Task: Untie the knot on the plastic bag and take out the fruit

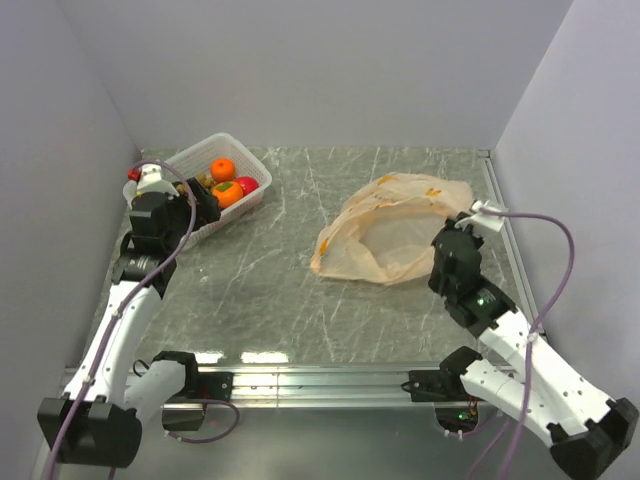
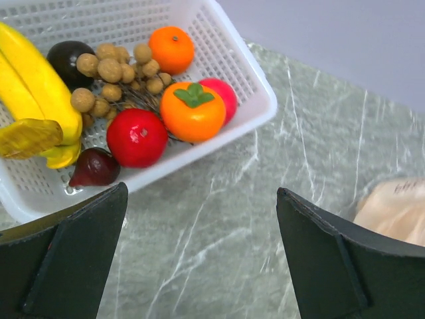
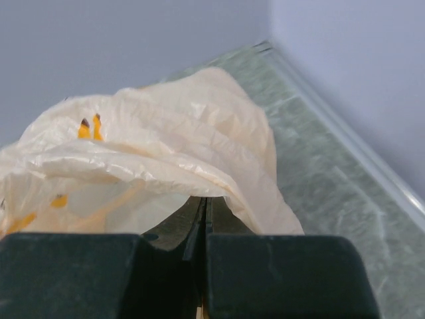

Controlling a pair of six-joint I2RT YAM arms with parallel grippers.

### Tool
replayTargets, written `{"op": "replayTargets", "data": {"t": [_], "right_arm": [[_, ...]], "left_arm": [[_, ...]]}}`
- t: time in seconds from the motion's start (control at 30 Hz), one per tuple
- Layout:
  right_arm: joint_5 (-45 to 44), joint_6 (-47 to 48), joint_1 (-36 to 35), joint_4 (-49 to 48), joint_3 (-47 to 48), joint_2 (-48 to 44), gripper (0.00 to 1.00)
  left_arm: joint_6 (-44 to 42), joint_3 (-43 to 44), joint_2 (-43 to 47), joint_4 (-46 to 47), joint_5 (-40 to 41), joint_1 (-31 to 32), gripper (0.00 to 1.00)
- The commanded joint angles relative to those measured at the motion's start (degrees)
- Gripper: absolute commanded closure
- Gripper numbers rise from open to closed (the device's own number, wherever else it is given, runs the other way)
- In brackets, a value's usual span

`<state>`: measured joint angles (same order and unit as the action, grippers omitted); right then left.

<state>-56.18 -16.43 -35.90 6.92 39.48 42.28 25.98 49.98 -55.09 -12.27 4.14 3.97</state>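
Observation:
The plastic bag (image 1: 390, 225) lies slack on the table's right half, its mouth gaping toward the front, and no knot shows. My right gripper (image 1: 447, 238) is at its right edge, shut on the plastic bag (image 3: 166, 133), whose rim tents over the closed gripper (image 3: 206, 199). The fruit sits in the white basket (image 2: 259, 113): bananas (image 2: 33, 86), a red apple (image 2: 137, 137), a persimmon (image 2: 192, 113) and a bunch of brown balls (image 2: 113, 73). My left gripper (image 2: 200, 199) hangs open and holding nothing, just in front of the basket (image 1: 232, 137).
The basket also holds a tangerine (image 2: 171, 49), a dark round fruit (image 2: 70, 56) and a dark red fruit (image 2: 95, 167). Walls close in the table at the back and on both sides. A metal rail (image 1: 500, 215) runs along the right edge.

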Motion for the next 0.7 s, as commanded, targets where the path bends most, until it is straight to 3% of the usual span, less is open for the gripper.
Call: {"op": "replayTargets", "data": {"t": [0.0, 0.23, 0.33, 0.37, 0.47, 0.67], "right_arm": [[-1.0, -4.7, 9.1, 0.6, 4.4, 3.5, 1.00], [8.8, -16.5, 28.3, 7.9, 4.9, 9.1, 0.96], [12.0, -19.7, 33.7, 11.0, 4.2, 10.1, 0.77], [12.4, -20.3, 34.6, 11.8, 4.2, 9.7, 0.53], [12.5, -20.0, 35.0, 14.5, 5.1, 8.1, 0.12], [16.0, -16.4, 34.2, 20.0, 10.3, -2.2, 0.06]], "left_arm": [[-4.6, -1.1, 3.8, -0.5, 1.3, 4.1, 0.01], [-5.8, -1.3, 8.0, -0.7, 7.6, 9.0, 0.01], [-6.1, -1.5, 9.1, -0.8, 10.1, 10.5, 0.01], [-6.2, -1.5, 9.4, -0.8, 10.5, 10.7, 0.01], [-5.7, -1.5, 10.2, -1.2, 10.9, 11.1, 0.01], [-3.9, 2.3, 11.9, -7.2, 12.6, 11.2, 0.01]]}}
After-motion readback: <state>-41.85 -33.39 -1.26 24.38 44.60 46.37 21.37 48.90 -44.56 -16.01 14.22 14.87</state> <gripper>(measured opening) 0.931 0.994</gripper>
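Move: The emptied plastic bag, rim pinched in the right hand, has its middle about 12 cm left of that hand, 4 cm ahead and 12 below. The clear patch of table it goes to lies some 10 cm ahead, 5 to the right and 22 below, with the table's right edge about 17 cm right, level with the hand. From the left hand that patch is roughly 57 cm right and 5 ahead; the fruit tray stands 13 cm ahead and 7 left. The plastic bag, still pinched by its rim, is swung about 13 cm rightwards by the right hand towards the table's right edge, sinking some 6 cm while the wrist turns nearly 30 degrees clockwise. There the shut fingers open wide and let go of the rim, and the hand starts back up a little. The open left hand backs off about 4 cm, rising 3, away from the fruit tray. ##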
